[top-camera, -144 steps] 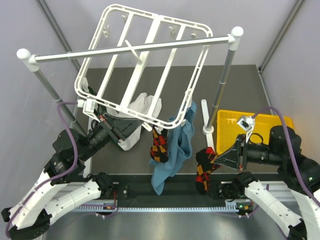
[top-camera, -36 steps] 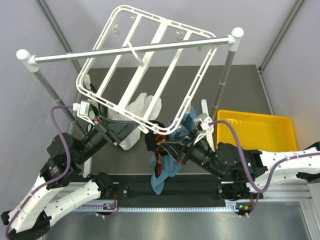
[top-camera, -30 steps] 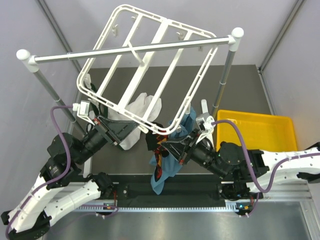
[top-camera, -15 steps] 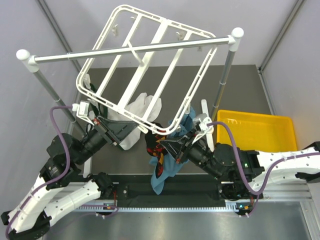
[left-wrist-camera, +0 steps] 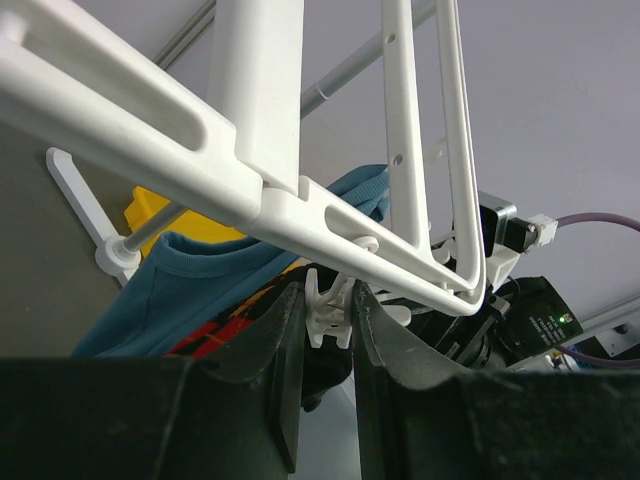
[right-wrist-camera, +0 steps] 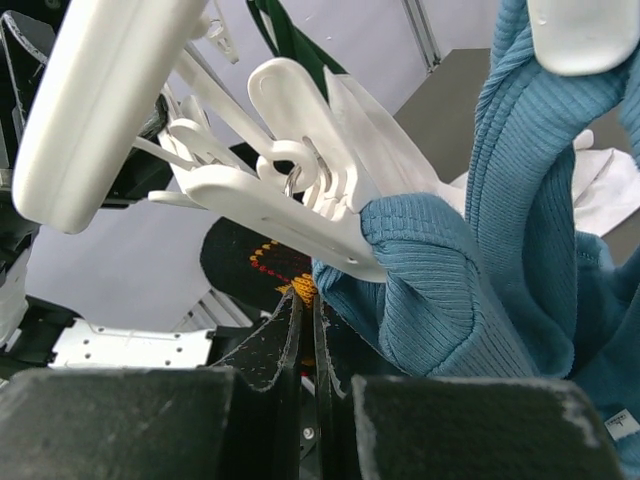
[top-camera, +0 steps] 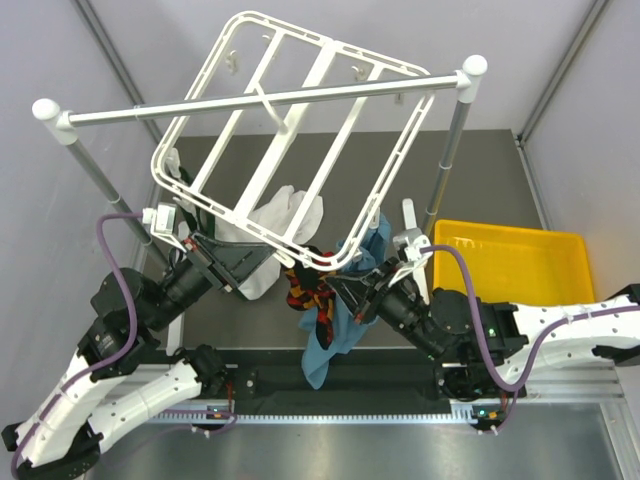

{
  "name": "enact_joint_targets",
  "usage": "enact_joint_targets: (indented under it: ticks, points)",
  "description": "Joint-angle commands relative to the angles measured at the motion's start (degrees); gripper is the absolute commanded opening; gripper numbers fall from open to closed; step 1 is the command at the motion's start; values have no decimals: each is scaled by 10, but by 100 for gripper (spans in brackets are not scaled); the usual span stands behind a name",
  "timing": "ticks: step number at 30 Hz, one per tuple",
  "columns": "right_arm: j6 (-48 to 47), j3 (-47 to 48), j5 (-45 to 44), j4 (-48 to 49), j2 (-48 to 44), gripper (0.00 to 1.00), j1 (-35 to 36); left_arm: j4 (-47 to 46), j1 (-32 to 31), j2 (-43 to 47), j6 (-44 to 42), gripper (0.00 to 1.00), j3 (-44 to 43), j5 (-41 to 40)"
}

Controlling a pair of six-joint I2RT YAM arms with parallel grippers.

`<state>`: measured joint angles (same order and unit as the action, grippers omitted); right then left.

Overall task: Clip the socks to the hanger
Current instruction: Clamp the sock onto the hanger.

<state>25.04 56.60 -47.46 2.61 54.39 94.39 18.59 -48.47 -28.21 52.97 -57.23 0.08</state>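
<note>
The white hanger (top-camera: 283, 150) hangs tilted from the rail, and its near corner (left-wrist-camera: 330, 215) fills the left wrist view. My left gripper (top-camera: 268, 248) (left-wrist-camera: 328, 312) is shut on a small white clip (left-wrist-camera: 330, 300) dangling under that corner. A black argyle sock (top-camera: 308, 293) (right-wrist-camera: 262, 262) is bunched just below the clip. My right gripper (top-camera: 338, 290) (right-wrist-camera: 306, 312) is shut on the sock's orange-patterned edge and holds it up against the hanger's rim (right-wrist-camera: 270, 205). A red and black patch of sock (left-wrist-camera: 215, 330) shows behind my left finger. I cannot tell one sock from another in the bunch.
A teal-blue cloth (top-camera: 345, 320) (right-wrist-camera: 470, 290) hangs from the hanger right beside the sock, touching my right fingers. A white cloth (top-camera: 285, 215) hangs behind it. The silver rail (top-camera: 260, 100) spans overhead on two posts. A yellow bin (top-camera: 510, 262) sits at the right.
The right gripper has carried its sock from low on the right up and left, under the hanger's near corner, and in the last second held it almost still. The left gripper has stayed on the clip.
</note>
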Motion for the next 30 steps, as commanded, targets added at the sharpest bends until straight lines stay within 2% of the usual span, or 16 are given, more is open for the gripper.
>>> enact_joint_targets:
  ticks: [1,14,17,18,23,27,29,30]
  points:
    - [-10,14,-10,49,3,0,6,23,0,1,2,0,-14,17]
    - [4,31,4,74,37,0,6,15,-1,-7,-4,0,-14,28]
    - [6,46,13,57,45,0,4,14,0,-12,-8,0,-15,28]
    - [9,56,22,20,51,0,4,12,-1,-15,-8,0,-16,28]
    - [-1,105,170,-75,42,0,5,13,0,-40,5,0,-40,33]
    - [-2,113,256,-88,31,0,4,14,0,-75,33,0,-53,20]
    - [-3,127,273,-90,35,0,4,14,-1,-88,46,0,-66,21]
    - [0,129,250,-91,39,0,4,14,0,-103,49,0,-71,28]
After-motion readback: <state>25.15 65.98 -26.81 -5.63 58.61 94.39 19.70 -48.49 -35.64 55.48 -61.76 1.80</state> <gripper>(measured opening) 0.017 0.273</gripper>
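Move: The plaid sock is pinched in the right fingers. The white clip it is being brought to is held in the left fingers, about 9 cm to the right hand's left, 2 ahead and 5 higher. The hanging blue cloth is some 4 cm ahead and 4 right of the right hand, 5 lower. The sock already clamped hangs roughly 3 ahead and 4 left, 2 lower. From the left hand, the held sock is about 9 cm right, 2 back and 5 down. The plaid sock, still pinched in the shut right fingers, is first carried a good 2 cm left below the hanger. The right hand then draws it back about 5 cm, still a little left and up, turning some 20 degrees counter-clockwise. The left hand keeps its grip on the white clip and late on shifts about 2.5 cm right and slightly forward. ##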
